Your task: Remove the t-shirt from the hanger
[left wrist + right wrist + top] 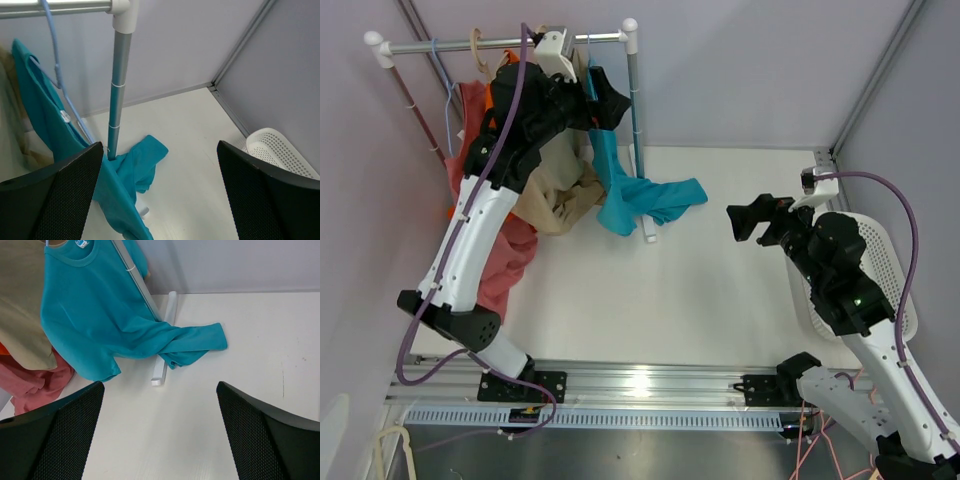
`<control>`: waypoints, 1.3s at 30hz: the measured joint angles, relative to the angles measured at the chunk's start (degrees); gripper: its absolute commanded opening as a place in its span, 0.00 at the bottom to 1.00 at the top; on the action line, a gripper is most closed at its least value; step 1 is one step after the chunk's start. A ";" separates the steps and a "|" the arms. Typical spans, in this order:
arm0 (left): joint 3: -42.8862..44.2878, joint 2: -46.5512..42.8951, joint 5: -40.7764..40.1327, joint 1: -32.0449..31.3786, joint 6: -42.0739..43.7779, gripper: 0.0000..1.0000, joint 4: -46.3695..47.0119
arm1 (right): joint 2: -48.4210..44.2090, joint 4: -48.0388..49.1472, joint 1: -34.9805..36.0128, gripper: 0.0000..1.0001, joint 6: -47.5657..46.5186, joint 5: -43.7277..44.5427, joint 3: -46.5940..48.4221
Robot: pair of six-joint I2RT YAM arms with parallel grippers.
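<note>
A teal t-shirt (620,200) hangs on a blue hanger (589,75) at the right end of the rack rail, and its lower part trails onto the table to the right. My left gripper (608,100) is raised beside the hanger, just right of the shirt's top, open and empty. In the left wrist view the shirt (50,130) and hanger (56,60) are at the left, outside the open gripper (160,195). My right gripper (750,220) hovers open and empty to the right of the shirt. The right wrist view shows the shirt (90,315) ahead of it (160,435).
The rack's upright post (638,120) and its white foot (162,365) stand right beside the teal shirt. A beige shirt (555,200) and a red garment (510,250) hang to the left. A white basket (890,270) sits at the table's right edge.
</note>
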 measured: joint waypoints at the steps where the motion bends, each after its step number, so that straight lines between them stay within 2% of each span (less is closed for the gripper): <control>1: 0.00 -0.15 -0.55 0.00 0.22 0.99 0.15 | -0.02 -0.07 0.00 1.00 0.00 -0.02 -0.15; 8: 2.86 1.05 -10.45 -0.13 1.44 0.99 0.46 | 0.02 -0.66 0.00 1.00 0.07 0.00 -1.36; 15: 17.44 13.75 -19.56 -0.13 1.46 0.99 -1.27 | -0.07 -1.03 0.00 0.99 0.28 -0.04 -1.95; 22: 19.54 21.73 -22.99 -0.13 2.05 0.96 -0.94 | -1.03 -3.74 0.00 0.99 0.26 -0.04 -1.33; 30: 19.98 25.03 -26.97 -0.13 3.43 0.58 1.97 | -3.72 -5.22 0.00 0.99 0.24 -0.02 1.90; 31: 20.02 25.33 -27.36 -0.13 3.67 0.49 2.12 | -4.07 -5.22 0.00 0.99 0.24 0.02 2.03; 32: 20.06 25.66 -27.82 -0.13 3.85 0.16 2.47 | -4.37 -5.27 0.00 1.00 0.24 0.02 2.12; 33: 20.11 25.99 -28.17 -0.13 3.72 0.01 2.64 | -4.57 -5.29 0.00 1.00 0.24 0.02 2.19; 39: 20.81 27.06 -28.72 -0.13 4.98 0.01 3.91 | -4.66 -5.79 0.00 0.99 0.24 0.17 2.21</control>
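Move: The neck of the blue hanger holding the teal t-shirt is roughly 15 cm ahead of the open left hand, 3 cm left and 6 cm below it. The rail passes about 5 cm above that neck, and the rack's end post stands some 8 cm to its right, level with it in depth. The beige shirt hangs lower, about 10 cm left of the neck. From the right hand the neck lies around 29 cm ahead, 30 cm left and a little above. Left hand reaches about 15 cm forward, dips, turns counter-clockwise and pinches the hanger's neck; right hand backs slightly. ##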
